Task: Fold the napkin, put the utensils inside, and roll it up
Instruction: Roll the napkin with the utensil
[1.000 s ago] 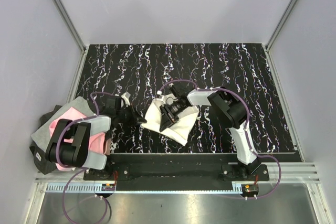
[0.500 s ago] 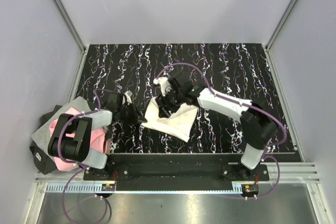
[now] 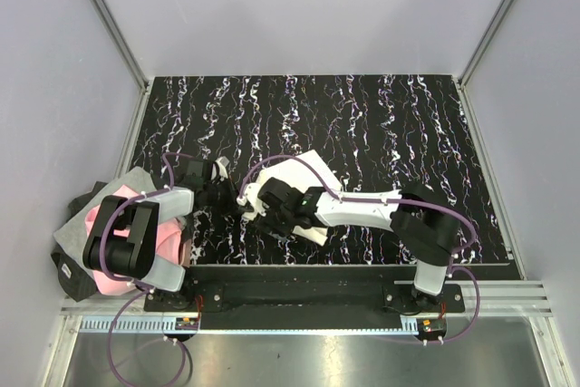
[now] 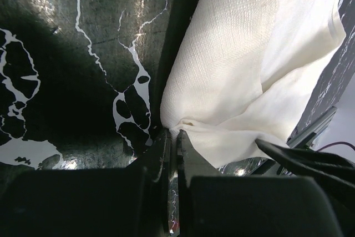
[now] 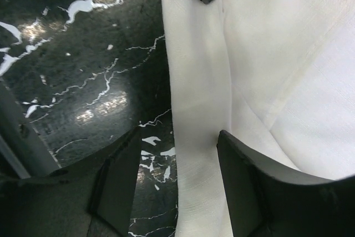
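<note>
The cream napkin (image 3: 304, 169) lies folded over on the black marbled table, partly under my right arm. My left gripper (image 3: 236, 200) sits at its left corner. In the left wrist view this gripper (image 4: 173, 132) is shut on a pinched corner of the napkin (image 4: 238, 65). My right gripper (image 3: 260, 215) is low over the napkin's near-left edge, close beside the left one. In the right wrist view it (image 5: 177, 154) stands open, its jaws on either side of a folded edge of the napkin (image 5: 266, 54). The utensils are out of view.
A pink and grey cloth (image 3: 109, 215) lies off the table's left side, under my left arm. The black marbled table (image 3: 381, 124) runs to grey walls on three sides. A black rail (image 3: 317, 276) lines the near edge.
My right gripper has opened and turned nearly in place at the napkin's near-left edge, beside the left gripper. The left gripper still holds the same corner.
</note>
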`<action>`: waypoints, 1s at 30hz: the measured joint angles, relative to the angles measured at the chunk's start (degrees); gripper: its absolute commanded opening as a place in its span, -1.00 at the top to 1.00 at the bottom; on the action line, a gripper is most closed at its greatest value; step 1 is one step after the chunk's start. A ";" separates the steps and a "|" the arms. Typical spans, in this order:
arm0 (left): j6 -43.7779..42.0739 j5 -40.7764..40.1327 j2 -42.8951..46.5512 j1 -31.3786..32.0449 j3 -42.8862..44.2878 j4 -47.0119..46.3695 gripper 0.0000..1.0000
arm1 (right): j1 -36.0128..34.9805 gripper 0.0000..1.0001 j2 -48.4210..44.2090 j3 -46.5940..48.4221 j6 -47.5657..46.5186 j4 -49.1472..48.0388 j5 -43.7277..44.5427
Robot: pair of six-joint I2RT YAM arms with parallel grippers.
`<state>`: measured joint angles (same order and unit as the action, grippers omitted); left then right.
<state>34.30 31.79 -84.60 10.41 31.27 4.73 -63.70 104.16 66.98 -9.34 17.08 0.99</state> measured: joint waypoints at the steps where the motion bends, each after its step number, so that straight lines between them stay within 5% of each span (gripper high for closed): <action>1: -0.02 0.00 0.00 0.00 0.09 0.15 1.00 | 0.00 -0.29 0.24 -0.24 -0.24 -0.22 0.48; 18: -0.87 -0.07 0.00 -0.02 0.55 1.22 0.97 | 0.39 0.18 5.53 2.14 -0.81 -1.33 2.08; 22: -1.20 -0.28 0.24 -0.02 0.55 1.44 0.63 | 1.84 0.50 7.43 5.27 0.09 1.79 -0.02; 30: -1.51 -1.11 2.89 -1.29 0.61 3.23 -0.24 | 5.53 0.73 9.20 8.39 1.57 4.90 -8.39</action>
<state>32.80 30.68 -81.71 9.13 31.88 7.97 -58.17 113.36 75.37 -7.77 21.98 -7.40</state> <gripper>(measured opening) 0.466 0.175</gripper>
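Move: The right hand, open, straddles the napkin's rolled near edge; the stretch it goes for lies about 3 cm below and 2 cm ahead, with no clear sideways offset. The napkin's flat part is centred some 9 cm ahead and 7 cm right of this hand, its near right corner about 4 cm back and 11 cm right. The left hand already pinches the roll's left end; from that hand, the right hand's target lies roughly 8 cm right and 3 cm back. The right fingers close on the rolled edge of the napkin and pinch it just beside the left gripper. To get there the hand sinks about 2.5 cm and eases some 2 cm forward, its fingertips tipping roughly 10 degrees back towards the base late on. Only then does the left hand, still until now, open about halfway around the end it held and begin to lift and shift left by 1 cm. ##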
